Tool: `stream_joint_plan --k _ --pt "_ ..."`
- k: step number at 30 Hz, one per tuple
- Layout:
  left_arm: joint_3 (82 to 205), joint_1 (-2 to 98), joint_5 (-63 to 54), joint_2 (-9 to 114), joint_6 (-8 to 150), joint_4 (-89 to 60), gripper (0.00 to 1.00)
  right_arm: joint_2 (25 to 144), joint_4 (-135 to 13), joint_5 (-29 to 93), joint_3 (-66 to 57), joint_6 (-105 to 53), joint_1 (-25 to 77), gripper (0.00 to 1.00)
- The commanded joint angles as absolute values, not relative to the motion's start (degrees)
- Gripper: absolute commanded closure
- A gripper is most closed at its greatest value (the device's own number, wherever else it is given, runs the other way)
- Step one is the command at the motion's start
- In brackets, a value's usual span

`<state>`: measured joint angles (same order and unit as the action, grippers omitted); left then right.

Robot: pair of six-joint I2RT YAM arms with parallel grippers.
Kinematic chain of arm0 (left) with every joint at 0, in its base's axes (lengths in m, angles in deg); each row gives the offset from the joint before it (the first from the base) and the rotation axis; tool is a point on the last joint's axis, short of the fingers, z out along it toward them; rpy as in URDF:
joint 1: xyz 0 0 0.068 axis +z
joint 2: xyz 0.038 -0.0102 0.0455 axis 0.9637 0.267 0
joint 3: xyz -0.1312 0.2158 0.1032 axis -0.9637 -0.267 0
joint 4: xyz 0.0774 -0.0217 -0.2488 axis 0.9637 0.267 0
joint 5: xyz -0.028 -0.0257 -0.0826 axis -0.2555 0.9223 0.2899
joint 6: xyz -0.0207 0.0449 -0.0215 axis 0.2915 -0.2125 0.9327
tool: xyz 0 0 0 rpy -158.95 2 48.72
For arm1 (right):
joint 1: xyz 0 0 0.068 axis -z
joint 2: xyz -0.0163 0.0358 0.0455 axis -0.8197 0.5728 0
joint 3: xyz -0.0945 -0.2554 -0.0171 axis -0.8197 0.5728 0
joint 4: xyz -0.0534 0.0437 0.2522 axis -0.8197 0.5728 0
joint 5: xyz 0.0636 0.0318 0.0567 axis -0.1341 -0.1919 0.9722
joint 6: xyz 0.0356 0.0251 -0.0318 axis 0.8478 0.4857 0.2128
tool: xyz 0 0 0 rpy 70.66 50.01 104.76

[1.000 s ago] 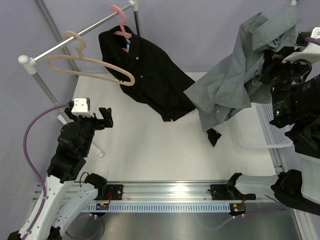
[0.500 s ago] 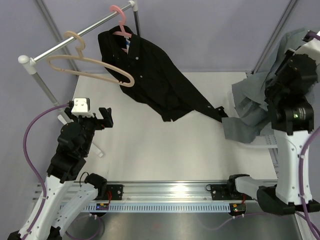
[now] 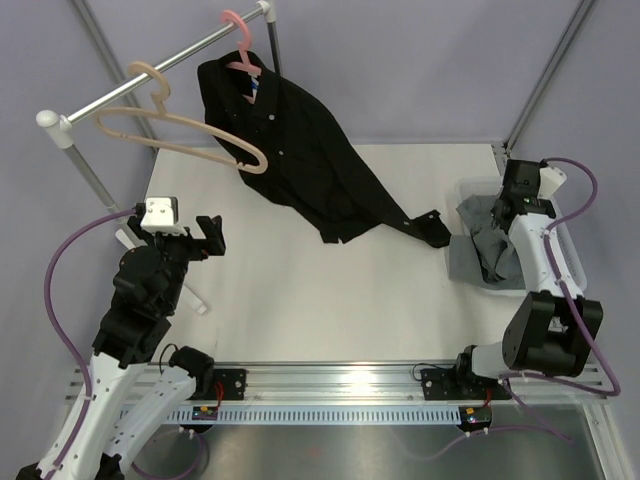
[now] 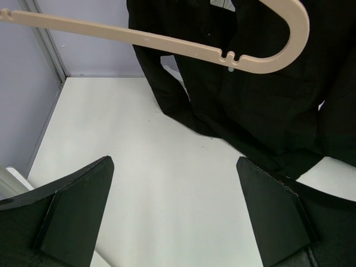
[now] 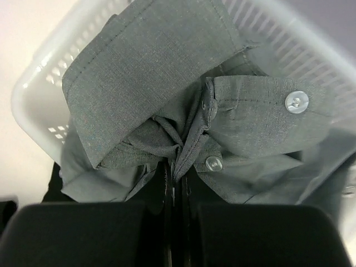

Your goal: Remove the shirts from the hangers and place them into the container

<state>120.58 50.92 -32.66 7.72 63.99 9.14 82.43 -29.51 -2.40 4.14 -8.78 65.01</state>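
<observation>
The grey shirt (image 3: 478, 252) lies bunched in the white container (image 3: 474, 186) at the right, part of it draped over the near-left rim. My right gripper (image 3: 506, 216) is down in the container, shut on a fold of the grey shirt (image 5: 146, 83) by its buttons, with the mesh wall (image 5: 34, 89) around it. The black shirt (image 3: 300, 160) hangs on the pink hanger (image 3: 240, 45), one sleeve trailing across the table toward the container. The beige hanger (image 3: 190, 135) hangs bare on the rail. My left gripper (image 3: 206, 236) stands open over the table, below the beige hanger (image 4: 167, 41) and the black shirt (image 4: 267, 111).
The metal rail (image 3: 150, 80) runs across the back left on an upright post (image 3: 85, 165). The black sleeve's cuff (image 3: 435, 228) rests on the white table (image 3: 330, 300) just left of the container. A frame post (image 3: 545, 75) rises at the back right.
My right arm has swung down from high at the right and lowered the grey shirt into the container. The black sleeve has dropped onto the table. The left arm has stayed still.
</observation>
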Motion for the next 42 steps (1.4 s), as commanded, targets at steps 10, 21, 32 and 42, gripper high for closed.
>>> stream_joint_plan --k 10,21,32,42 --pt "119.68 51.05 -32.56 6.16 63.46 5.88 0.01 93.02 -30.84 10.66 3.93 -0.11 67.98 0.53" --pt "119.86 51.05 -32.82 6.07 63.37 5.88 0.01 70.46 -29.52 13.28 5.84 -4.86 66.23 0.22" --pt "119.68 51.05 -32.73 6.24 63.63 5.88 0.01 50.49 -32.08 19.53 27.12 3.13 58.75 0.23" --pt "119.68 51.05 -32.73 6.07 63.63 5.97 0.01 45.12 -29.35 19.19 36.62 9.02 53.3 0.24"
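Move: The right hand still holds the bunched grey shirt over the container, whose middle lies about 8 cm to the right, 3 cm back and 13 cm below. The black shirt's cuff lies roughly 15 cm to the hand's left, about level with it fore and aft, some 18 cm lower on the table. From the idle left hand the container is about 80 cm to the right, 8 cm ahead and 27 cm below. Fingers still pinching the grey shirt, the right hand lowers it about 10 cm into the container, easing slightly forward, and opens wide around the bottom to let go. Empty, it rises some 16 cm, then swings back and left out past the container's left side, turning counter-clockwise and sinking about 10 cm again, fingers open. ##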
